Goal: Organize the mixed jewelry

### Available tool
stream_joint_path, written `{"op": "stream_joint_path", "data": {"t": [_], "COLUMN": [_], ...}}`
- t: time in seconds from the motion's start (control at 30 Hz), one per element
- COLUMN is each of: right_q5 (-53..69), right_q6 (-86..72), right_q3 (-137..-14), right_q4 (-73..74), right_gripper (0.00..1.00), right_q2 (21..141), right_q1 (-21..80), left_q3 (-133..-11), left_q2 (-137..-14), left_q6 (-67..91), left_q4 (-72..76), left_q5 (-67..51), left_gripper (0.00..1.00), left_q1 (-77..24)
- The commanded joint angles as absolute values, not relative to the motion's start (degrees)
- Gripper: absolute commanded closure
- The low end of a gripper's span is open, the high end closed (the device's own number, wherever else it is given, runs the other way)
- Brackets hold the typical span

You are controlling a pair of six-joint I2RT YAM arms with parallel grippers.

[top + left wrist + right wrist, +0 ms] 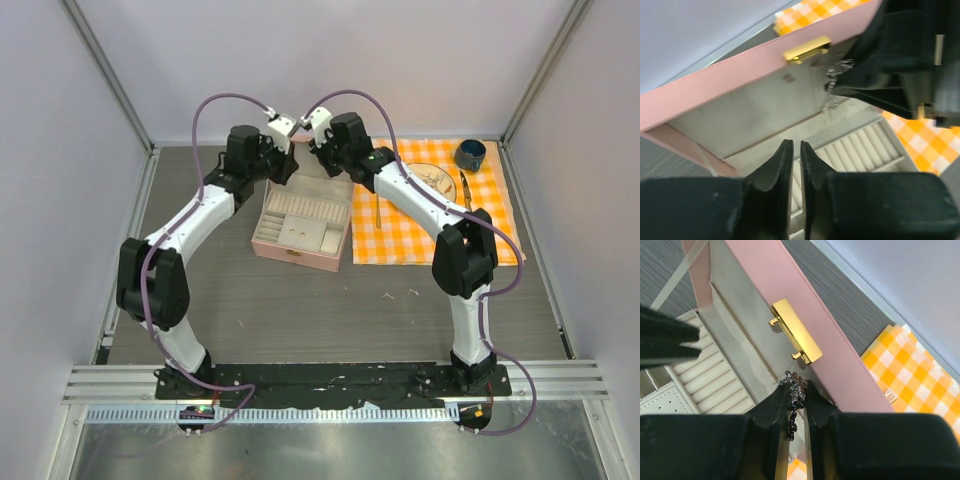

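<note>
The pink case [300, 225] lies open mid-table with its lid [805, 315] raised, a gold clasp [795, 337] on the lid's edge. My right gripper [796, 385] is shut on a bunched silvery chain [794, 390] just below the clasp, against the lid's pale lining. In the left wrist view the chain [836, 80] glints at the right gripper's black tips. My left gripper [796, 145] hovers over the ring-roll slots [860, 150]. Its jaws stand a narrow slit apart with nothing between them. Tiny pale bits [388, 294] lie on the table in front of the cloth.
An orange-checked cloth [440, 200] to the right of the case carries a plate [432, 178], a dark blue cup [470, 154], a gold fork [379, 210] and a knife [465, 190]. Grey walls enclose the table on three sides.
</note>
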State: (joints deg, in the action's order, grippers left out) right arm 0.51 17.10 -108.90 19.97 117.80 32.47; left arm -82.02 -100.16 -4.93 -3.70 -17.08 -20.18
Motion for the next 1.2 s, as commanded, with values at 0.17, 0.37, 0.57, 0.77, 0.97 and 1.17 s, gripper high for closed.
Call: {"op": "stream_joint_path", "data": {"t": [0.17, 0.37, 0.57, 0.77, 0.97, 1.17], "right_q5": [2.55, 4.48, 5.89, 7.29, 7.91, 8.17], "right_q6": [14.33, 13.10, 12.22, 10.81, 9.93, 9.58], "right_q3": [-110.92, -110.83, -111.01, -110.39, -110.21, -110.21], "right_q4": [19.42, 19.86, 20.39, 20.57, 20.74, 20.66], "right_gripper": [0.99, 0.99, 0.99, 0.99, 0.99, 0.99], "right_q2": [113.03, 111.97, 110.66, 109.51, 109.25, 109.42], "right_q1": [31.99, 31.99, 31.99, 31.99, 31.99, 31.99], "left_q3": [-80.42, -79.46, -78.13, -79.01, -80.59, -81.74], "left_q2": [-93.52, -94.48, -95.80, -97.82, -99.93, -101.34], "left_q6": [-3.34, -5.97, -6.07, -4.22, -3.08, -1.94], "left_q4": [-3.96, -2.47, 1.31, 4.39, 5.10, 5.71], "left_q5": [-30.85, -30.67, -29.62, -27.86, -28.30, -29.79], "left_gripper": [0.55, 0.51, 0.50, 0.51, 0.52, 0.52], "left_q1": [-20.57, -20.57, -20.65, -20.83, -21.27, -21.27]}}
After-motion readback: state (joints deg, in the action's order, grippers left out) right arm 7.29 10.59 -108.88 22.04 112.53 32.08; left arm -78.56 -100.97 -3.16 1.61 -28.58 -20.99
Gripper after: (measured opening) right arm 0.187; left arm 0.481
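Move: The bunched silver necklace hangs from the right fingertips, about 9 cm to the left hand's right, 3 cm farther forward and 2 cm lower. From the left hand, the raised lid's gold clasp is roughly 10 cm ahead, 5 cm right and 4 cm below; the ring rolls are some 3 cm ahead, 4 cm right and 16 cm below. From the right hand, the necklace sits right at the pads, reaching about 2 cm below. Still pinching the necklace, the right hand lifts it about 4.5 cm and draws back some 2.5 cm, rolling its left side up about 10 degrees. The left fingers spread to half open while that hand backs off 4 cm, rising and edging right and turning about 10 degrees clockwise; it then sinks some 4 cm and eases forward and right towards the hanging necklace, with no touch visible. ##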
